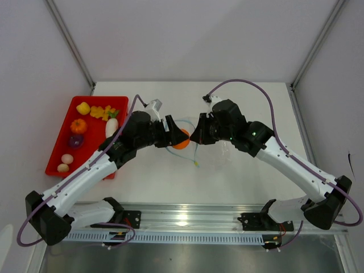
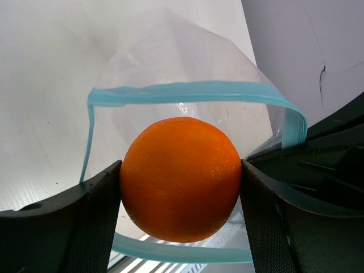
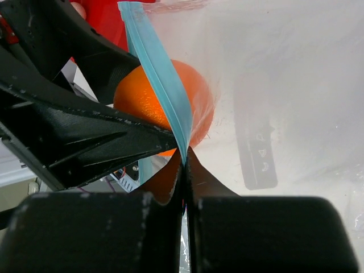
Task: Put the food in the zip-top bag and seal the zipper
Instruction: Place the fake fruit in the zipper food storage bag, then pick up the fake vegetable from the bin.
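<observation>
An orange toy food [image 2: 181, 179] is clamped between the two black fingers of my left gripper [image 1: 181, 136], right at the mouth of the zip-top bag [image 2: 182, 62]. The blue-teal zipper [image 2: 193, 91] curves open around the orange, above and below it. My right gripper [image 3: 185, 162] is shut on the zipper strip [image 3: 159, 74] and holds that edge up, with the orange [image 3: 199, 96] just behind it. From above, both grippers meet at mid-table over the clear bag [image 1: 219, 153]. More food lies on the tray: a yellow piece [image 1: 83, 108], a white one [image 1: 111, 127], a purple one [image 1: 75, 141].
The red tray [image 1: 60, 149] sits at the left side of the table, beside the left arm. A small orange pumpkin-like piece [image 1: 78, 125] and pale egg-shaped pieces [image 1: 66, 162] also lie on it. White walls enclose the table on three sides.
</observation>
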`<state>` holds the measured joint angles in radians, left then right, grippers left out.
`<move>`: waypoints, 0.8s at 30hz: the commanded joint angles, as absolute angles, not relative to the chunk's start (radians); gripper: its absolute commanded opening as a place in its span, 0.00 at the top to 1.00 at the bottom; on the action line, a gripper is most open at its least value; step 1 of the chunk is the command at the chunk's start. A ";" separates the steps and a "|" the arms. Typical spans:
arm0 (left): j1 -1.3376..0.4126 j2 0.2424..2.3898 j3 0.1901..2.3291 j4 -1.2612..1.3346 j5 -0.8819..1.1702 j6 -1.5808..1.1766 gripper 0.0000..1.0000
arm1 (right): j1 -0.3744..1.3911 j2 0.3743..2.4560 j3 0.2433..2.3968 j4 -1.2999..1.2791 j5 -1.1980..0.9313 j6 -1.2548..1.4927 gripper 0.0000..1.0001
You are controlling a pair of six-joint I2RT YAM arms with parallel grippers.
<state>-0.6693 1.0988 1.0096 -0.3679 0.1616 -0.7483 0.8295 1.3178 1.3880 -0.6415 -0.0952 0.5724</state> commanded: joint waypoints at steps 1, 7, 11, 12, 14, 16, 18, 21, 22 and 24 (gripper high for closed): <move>-0.680 1.045 1.006 -0.373 0.115 -0.715 0.20 | 0.830 1.295 1.416 -0.598 -0.080 0.584 1.00; -0.681 0.962 1.020 -0.394 0.029 -0.654 0.00 | 0.830 1.295 1.411 -0.598 -0.078 0.583 1.00; -0.681 0.920 1.052 -0.437 -0.095 -0.623 0.00 | 0.828 1.298 1.405 -0.600 -0.077 0.578 1.00; -0.680 0.920 1.064 -0.446 -0.110 -0.606 0.00 | 0.828 1.299 1.404 -0.600 -0.074 0.578 1.00; -0.678 0.943 1.080 -0.486 -0.152 -0.600 0.00 | 0.828 1.299 1.399 -0.598 -0.071 0.575 1.00; -0.661 0.963 1.100 -0.512 -0.167 -0.598 0.00 | 0.825 1.302 1.396 -0.601 -0.069 0.571 1.00; -0.618 0.982 1.098 -0.541 -0.175 -0.609 0.01 | 0.822 1.304 1.388 -0.604 -0.068 0.565 1.00; -0.507 0.980 1.057 -0.529 -0.117 -0.627 0.00 | 0.813 1.298 1.375 -0.607 -0.066 0.555 1.00; -0.470 0.979 1.051 -0.528 -0.106 -0.637 0.00 | 0.810 1.296 1.371 -0.610 -0.066 0.554 1.00; -0.368 0.977 1.019 -0.531 -0.103 -0.661 0.00 | 0.804 1.296 1.365 -0.614 -0.071 0.548 1.00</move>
<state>-0.4896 0.9848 1.0443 -0.5125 -0.1040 -0.6388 0.8146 1.3170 1.3743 -0.6308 -0.0834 0.5682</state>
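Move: In the left hand's fingers is the orange, already ringed by the zip-top bag's open mouth; the middle of the bag hangs about 8 cm below and some 2 cm to the right, level with the hand fore and aft. The right fingertips, shut on the rim, are roughly 5 cm to its right. The red tray's middle is about 38 cm left, 4 cm ahead and 20 cm down. From the right hand, the bag's middle is some 3 cm left and 8 cm below. Opening wide, the left fingers let go of the orange in the bag's mouth. The empty hand draws up and left, clear of the mouth, about 4 cm up with its fingers tipping upward, then swings left and forward while sinking again, ending some 10 cm left of its start and turned roughly 20 degrees counter-clockwise. The right hand stays in place, still pinching the rim. ##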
